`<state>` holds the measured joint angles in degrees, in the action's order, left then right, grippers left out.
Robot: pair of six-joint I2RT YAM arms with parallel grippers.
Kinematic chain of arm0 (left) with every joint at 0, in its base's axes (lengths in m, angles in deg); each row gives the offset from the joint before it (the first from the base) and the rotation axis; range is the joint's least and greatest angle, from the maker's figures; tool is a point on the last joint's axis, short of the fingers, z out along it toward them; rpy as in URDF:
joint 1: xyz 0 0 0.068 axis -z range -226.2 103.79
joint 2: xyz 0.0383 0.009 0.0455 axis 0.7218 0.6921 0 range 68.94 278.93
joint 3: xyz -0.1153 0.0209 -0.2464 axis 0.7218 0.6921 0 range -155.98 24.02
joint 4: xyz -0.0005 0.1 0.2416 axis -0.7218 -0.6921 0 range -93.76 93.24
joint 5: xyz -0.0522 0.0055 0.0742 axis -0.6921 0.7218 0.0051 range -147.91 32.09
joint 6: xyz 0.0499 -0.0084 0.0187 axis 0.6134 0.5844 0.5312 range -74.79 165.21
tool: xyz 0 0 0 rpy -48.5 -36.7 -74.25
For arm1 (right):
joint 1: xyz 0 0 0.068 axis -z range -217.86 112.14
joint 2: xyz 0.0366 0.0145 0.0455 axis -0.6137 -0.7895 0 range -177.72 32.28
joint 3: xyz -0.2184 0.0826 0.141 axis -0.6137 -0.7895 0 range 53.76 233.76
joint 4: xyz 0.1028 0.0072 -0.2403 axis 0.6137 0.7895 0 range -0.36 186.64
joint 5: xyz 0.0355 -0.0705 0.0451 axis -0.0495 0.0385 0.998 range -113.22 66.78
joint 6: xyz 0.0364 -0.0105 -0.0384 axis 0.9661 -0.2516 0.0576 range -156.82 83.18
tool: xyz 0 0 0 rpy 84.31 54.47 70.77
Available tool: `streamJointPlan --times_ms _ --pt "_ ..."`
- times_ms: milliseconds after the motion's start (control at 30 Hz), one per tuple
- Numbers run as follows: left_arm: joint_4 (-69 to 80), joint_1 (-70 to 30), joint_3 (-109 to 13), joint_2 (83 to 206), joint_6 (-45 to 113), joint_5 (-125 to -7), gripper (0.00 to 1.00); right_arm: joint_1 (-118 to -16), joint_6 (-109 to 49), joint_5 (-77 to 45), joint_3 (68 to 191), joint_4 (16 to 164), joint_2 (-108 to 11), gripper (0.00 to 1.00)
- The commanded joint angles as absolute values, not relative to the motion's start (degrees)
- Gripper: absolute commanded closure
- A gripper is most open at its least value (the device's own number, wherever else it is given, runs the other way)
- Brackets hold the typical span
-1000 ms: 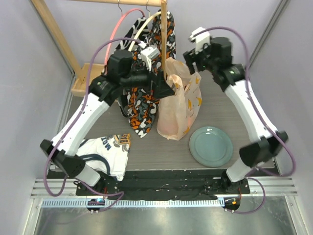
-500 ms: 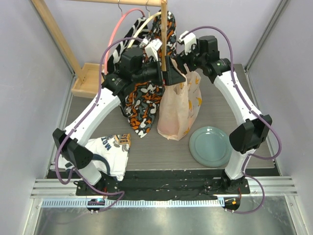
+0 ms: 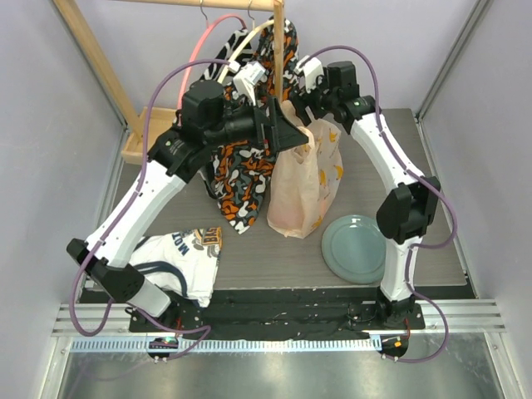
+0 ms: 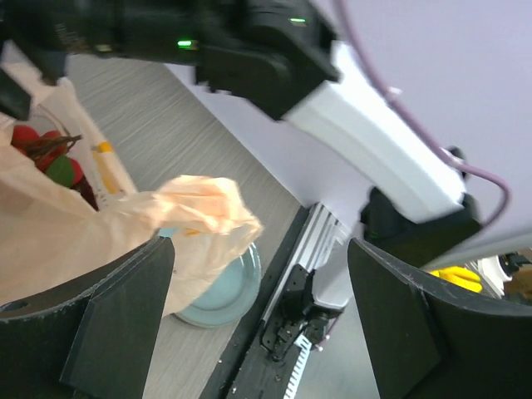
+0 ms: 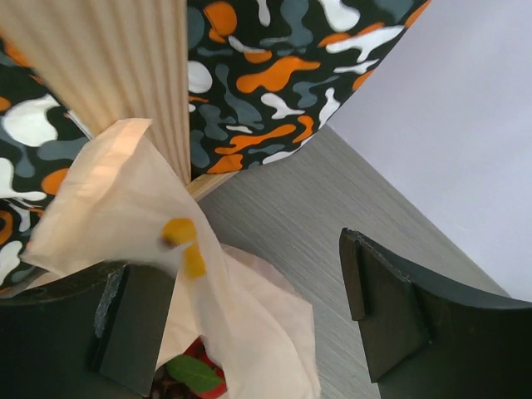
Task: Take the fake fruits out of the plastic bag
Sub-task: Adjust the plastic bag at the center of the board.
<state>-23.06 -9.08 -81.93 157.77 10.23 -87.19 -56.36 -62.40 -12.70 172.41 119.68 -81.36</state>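
Observation:
The plastic bag point(image 3: 303, 179) stands upright beside the wooden post, its bottom resting on the table. Fake fruits show through its mouth: red berries with a green leaf point(image 5: 195, 378) in the right wrist view, and red fruits point(image 4: 40, 154) in the left wrist view. My left gripper point(image 3: 293, 135) is at the bag's upper left edge and stands open point(image 4: 258, 320), with a crumpled bag flap point(image 4: 199, 212) reaching in beside its left finger. My right gripper point(image 3: 306, 101) hovers over the bag's top from behind, open point(image 5: 262, 324), with the bag's handle part point(image 5: 125, 199) against its left finger.
A grey-green plate point(image 3: 357, 248) lies on the table to the right of the bag. The orange-black-white patterned cloth point(image 3: 241, 174) hangs just left of it on the wooden rack post point(image 3: 278, 50). A printed white garment point(image 3: 187, 253) lies at the front left.
My right arm has swung left from the right of the rack to just above the bag's top. The left gripper has stayed at the bag's upper edge, shifting only slightly.

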Motion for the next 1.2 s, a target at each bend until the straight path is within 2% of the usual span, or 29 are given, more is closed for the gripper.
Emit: streamJointPlan --times_ms 0,167,400,500,600,633,700,733,767,800,867,900,1000,1167 --pt "-22.2 -9.0 -80.5 154.6 10.8 -92.7 0.1 -56.1 -61.7 -11.1 176.9 116.6 -83.4 0.16" --pt "-17.7 -7.5 -79.3 158.6 8.5 -94.2 0.07 -56.0 -60.3 -11.3 179.0 115.3 -85.6 0.16" --pt "-13.5 -4.3 -83.3 165.3 5.5 -94.0 0.07 -55.3 -58.1 -9.5 177.9 115.4 -84.5 0.19" --pt "-16.3 -3.4 -84.2 166.7 6.5 -87.6 0.11 -55.4 -57.6 -5.9 176.6 116.3 -84.0 0.19" --pt "-19.9 -3.3 -84.8 167.3 9.3 -79.5 0.26 -55.4 -56.9 -4.1 176.4 117.5 -84.9 0.2" --pt "-20.0 -3.4 -85.0 167.4 11.3 -79.0 0.38 -55.3 -56.5 -4.8 176.3 117.5 -85.6 0.28" --pt "-19.8 -3.7 -84.9 167.2 13.3 -80.0 0.55 -55.3 -56.7 -6.8 176.2 117.5 -86.5 0.46" --pt "-19.8 -3.7 -84.8 166.9 14.3 -80.4 0.78 -55.3 -56.7 -7.9 176.4 117.2 -87.1 0.64" --pt "-20.0 -3.7 -84.6 166.4 17.1 -80.1 0.92 -54.9 -56.5 -8.5 177.0 117.1 -87.1 0.7" --pt "-21.4 -3.7 -84.4 165.4 18.1 -79.1 1.0 -54.5 -56.0 -8.5 177.7 117.0 -87.1 0.75" --pt "-23.1 -4.2 -84.0 164.0 22.5 -78.4 1.0 -51.9 -53.1 -8.5 180.4 116.6 -86.5 0.95" --pt "-23.6 -5.3 -84.1 162.9 24.3 -78.4 1.0 -50.7 -51.8 -9.3 181.0 116.2 -86.0 0.99" --pt "-25.0 -8.7 -87.6 163.7 29.3 -76.5 1.0 -44.8 -47.1 -11.9 183.2 112.9 -83.9 0.99" --pt "-28.7 -11.6 -108.2 174.4 36.3 -76.5 1.0 -32.5 -41.1 -12.8 194.4 112.4 -85.3 0.99"
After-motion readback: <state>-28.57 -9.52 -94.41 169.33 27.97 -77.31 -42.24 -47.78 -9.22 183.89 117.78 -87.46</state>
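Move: Below and to the right of the left hand is the bag's near handle, roughly 6 cm right, 1 cm ahead and 7 cm lower. The right hand has the bag's far rim about 2 cm ahead, 1 cm left and 3 cm below it. The red fruits inside the bag lie some 6 cm back from the right hand, straight under that line and 15 cm down; the rack's post stands 6 cm left and 2 cm ahead, level in height. Reaching right and down about 7 cm each way, the left hand shuts its wide-open fingers on the bag's near handle, then draws it forward, left and a little up. The right hand settles 2–3 cm forward and down, pinches the far rim, then pulls it some 10 cm right, also forward and up, swinging clockwise. ##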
